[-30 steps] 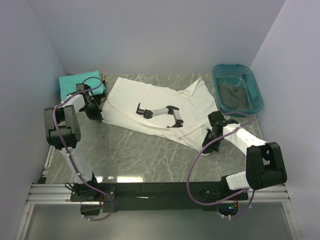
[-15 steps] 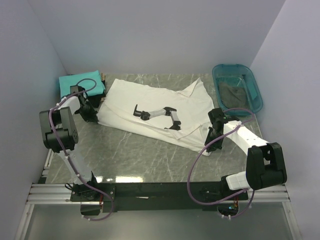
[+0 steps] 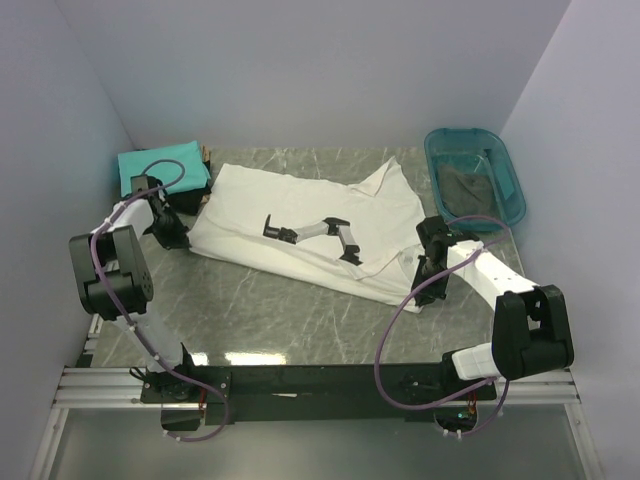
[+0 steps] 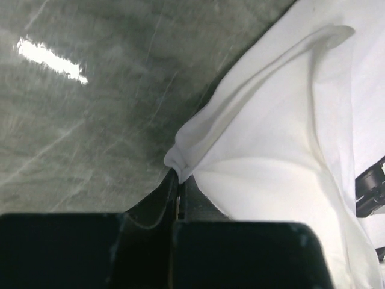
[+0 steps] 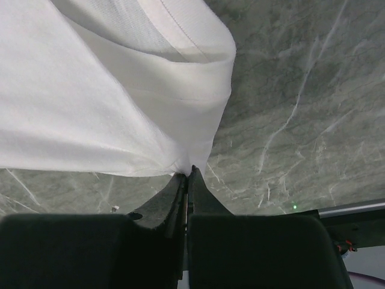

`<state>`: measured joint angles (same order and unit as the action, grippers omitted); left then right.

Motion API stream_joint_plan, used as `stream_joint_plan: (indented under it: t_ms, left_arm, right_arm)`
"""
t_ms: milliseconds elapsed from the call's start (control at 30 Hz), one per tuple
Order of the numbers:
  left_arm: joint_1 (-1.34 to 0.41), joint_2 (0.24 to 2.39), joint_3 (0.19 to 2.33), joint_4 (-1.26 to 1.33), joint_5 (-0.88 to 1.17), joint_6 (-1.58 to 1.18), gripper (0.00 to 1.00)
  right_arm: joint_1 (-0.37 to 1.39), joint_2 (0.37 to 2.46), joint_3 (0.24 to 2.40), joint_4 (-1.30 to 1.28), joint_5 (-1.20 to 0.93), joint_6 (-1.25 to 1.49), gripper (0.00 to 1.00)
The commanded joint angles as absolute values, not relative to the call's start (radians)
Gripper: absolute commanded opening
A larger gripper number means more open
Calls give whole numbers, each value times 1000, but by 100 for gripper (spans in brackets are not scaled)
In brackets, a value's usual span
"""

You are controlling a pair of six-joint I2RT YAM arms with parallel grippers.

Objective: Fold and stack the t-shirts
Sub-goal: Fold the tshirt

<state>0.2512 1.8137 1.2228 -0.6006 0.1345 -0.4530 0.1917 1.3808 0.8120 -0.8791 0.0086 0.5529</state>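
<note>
A white t-shirt (image 3: 300, 205) with a black-and-grey robot-arm print (image 3: 310, 232) lies spread across the marble table. My left gripper (image 3: 183, 237) is shut on its left edge, and in the left wrist view the cloth (image 4: 283, 150) bunches at the closed left gripper (image 4: 178, 174). My right gripper (image 3: 424, 288) is shut on the shirt's lower right corner. In the right wrist view a fold of the white cloth (image 5: 120, 90) hangs from the pinched right gripper (image 5: 189, 171). A folded teal t-shirt (image 3: 160, 168) lies at the back left with a dark one partly under it.
A translucent teal plastic tub (image 3: 474, 178) with dark cloth in it stands at the back right. Purple-grey walls close in the left, back and right sides. The arms' base rail (image 3: 310, 382) runs along the near edge.
The left gripper has pulled the shirt's left edge further left. The shirt has stretched flatter and its print has shifted slightly left. The right gripper stays at the lower right corner.
</note>
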Motion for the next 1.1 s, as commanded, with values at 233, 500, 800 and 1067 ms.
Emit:
stream_joint_plan:
  t_ms: [233,500,800,1067]
  left_arm:
    - [290,1678,1135,-621,83,-448,3]
    - [290,1615,1161,-660,74,-451,54]
    - [177,1585,1177,-638,112,-465,56]
    - [58,1661,1141,-535,244,-558,54]
  right_arm:
    - [187,1373,857,-939,38,529,15]
    - [196,1330,1001,-1011,15,486,53]
    - [293,1318,1048,-829,-222,509,53]
    - [461,1508,1072,-672,-267,574,53]
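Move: Both grippers still pinch the t-shirt's near edge. The left holds its left corner; the spot to lay it is about 3 cm back and 2 cm below, the teal stack some 18 cm ahead and 5 cm left, and the printed robot arm roughly 1 cm ahead, 31 cm right. From the right gripper, at the near right corner, the folded sleeve's point lies about 7 cm ahead and 12 cm left, the print 16 cm ahead and 25 cm left. Draw the left gripper about 3 cm back with the held corner, open it to let go, lift some 4 cm and then swing right over the shirt's near edge. Keep the right gripper almost in place while its fingers open, then raise it clear as it moves forward, and carry it about 12 cm left to above the folded sleeve's point, sinking slightly and twisting counter-clockwise. ##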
